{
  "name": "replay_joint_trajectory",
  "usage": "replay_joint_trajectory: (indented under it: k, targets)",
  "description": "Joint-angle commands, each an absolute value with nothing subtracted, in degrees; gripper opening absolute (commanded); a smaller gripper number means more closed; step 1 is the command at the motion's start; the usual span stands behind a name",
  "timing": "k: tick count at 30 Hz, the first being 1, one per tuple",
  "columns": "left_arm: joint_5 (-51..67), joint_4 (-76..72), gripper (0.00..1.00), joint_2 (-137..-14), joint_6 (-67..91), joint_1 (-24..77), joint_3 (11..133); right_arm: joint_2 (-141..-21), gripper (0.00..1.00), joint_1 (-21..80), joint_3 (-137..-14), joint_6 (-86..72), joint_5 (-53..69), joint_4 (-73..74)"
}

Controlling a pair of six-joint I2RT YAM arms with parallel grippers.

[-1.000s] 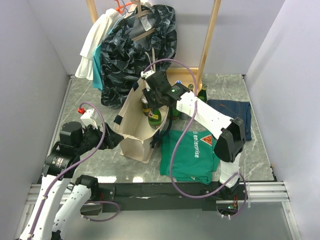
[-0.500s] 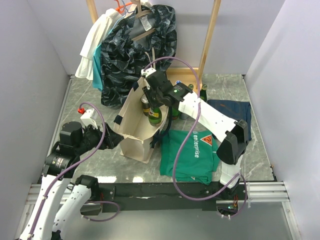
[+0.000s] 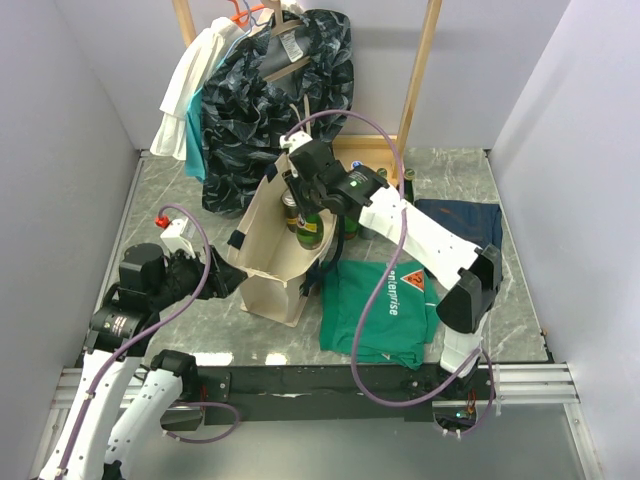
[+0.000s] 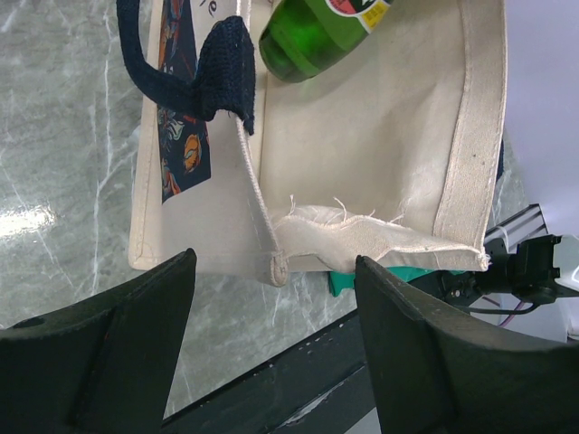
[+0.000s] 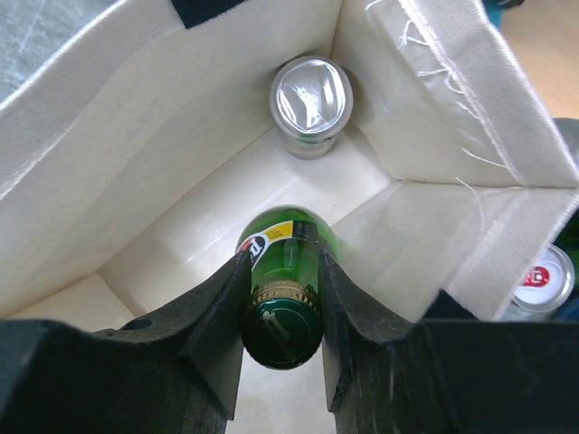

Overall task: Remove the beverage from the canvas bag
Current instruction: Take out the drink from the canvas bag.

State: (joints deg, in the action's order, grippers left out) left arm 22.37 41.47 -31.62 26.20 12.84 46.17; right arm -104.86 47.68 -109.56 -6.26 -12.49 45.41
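The cream canvas bag (image 3: 262, 250) with navy straps stands open in the middle of the table. Inside its mouth my right gripper (image 3: 297, 196) is shut on the neck of a green glass bottle (image 5: 282, 262), the beverage, just under its cap. The bottle's body (image 3: 309, 231) hangs upright within the bag, and its base (image 4: 306, 43) shows against the bag's inner wall (image 4: 380, 136). A silver can (image 5: 311, 98) stands in the bag's far corner. My left gripper (image 4: 274, 267) is open at the bag's near rim, with a rim corner between its fingertips.
A green T-shirt (image 3: 385, 305) lies right of the bag and a folded navy garment (image 3: 460, 225) beyond it. More green bottles (image 3: 405, 185) stand by the wooden rack (image 3: 420, 70), which carries hanging clothes (image 3: 275, 90). A red-topped can (image 5: 543, 276) is outside the bag.
My right arm has shifted slightly up with the bottle in its grip. The left arm and the bag have not moved.
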Motion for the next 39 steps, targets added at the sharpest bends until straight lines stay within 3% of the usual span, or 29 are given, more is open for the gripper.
replay_joint_trajectory:
  k: [1,39]
  targets:
    - [21.4,41.0,0.77,-30.8,26.2,12.9,46.1,-97.2,0.0,48.7,-115.0,-5.3,-15.3,39.9]
    - [21.4,41.0,0.76,-31.1,26.3,12.9,46.1,-87.8,0.0,51.0,-113.3,-3.0,-19.4,30.9]
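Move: The right gripper already holds the green bottle by its neck inside the canvas bag. The can standing outside, beside the likely set-down place, is about 12 cm to its right, level fore-and-aft and some 19 cm lower. The blue-capped bottle is roughly 8 cm ahead and 11 cm right; the can still in the bag is about 6 cm ahead and 4 cm left. From the left gripper, the outside can lies about 15 cm ahead and 29 cm right. Keep the right fingers shut on the neck of the green bottle and draw it on upward out of the canvas bag, about 10 cm, easing back only a couple of centimetres as it climbs. Let the wrist tip the fingers up towards level and roll slightly on the way, some 15 degrees in all. ##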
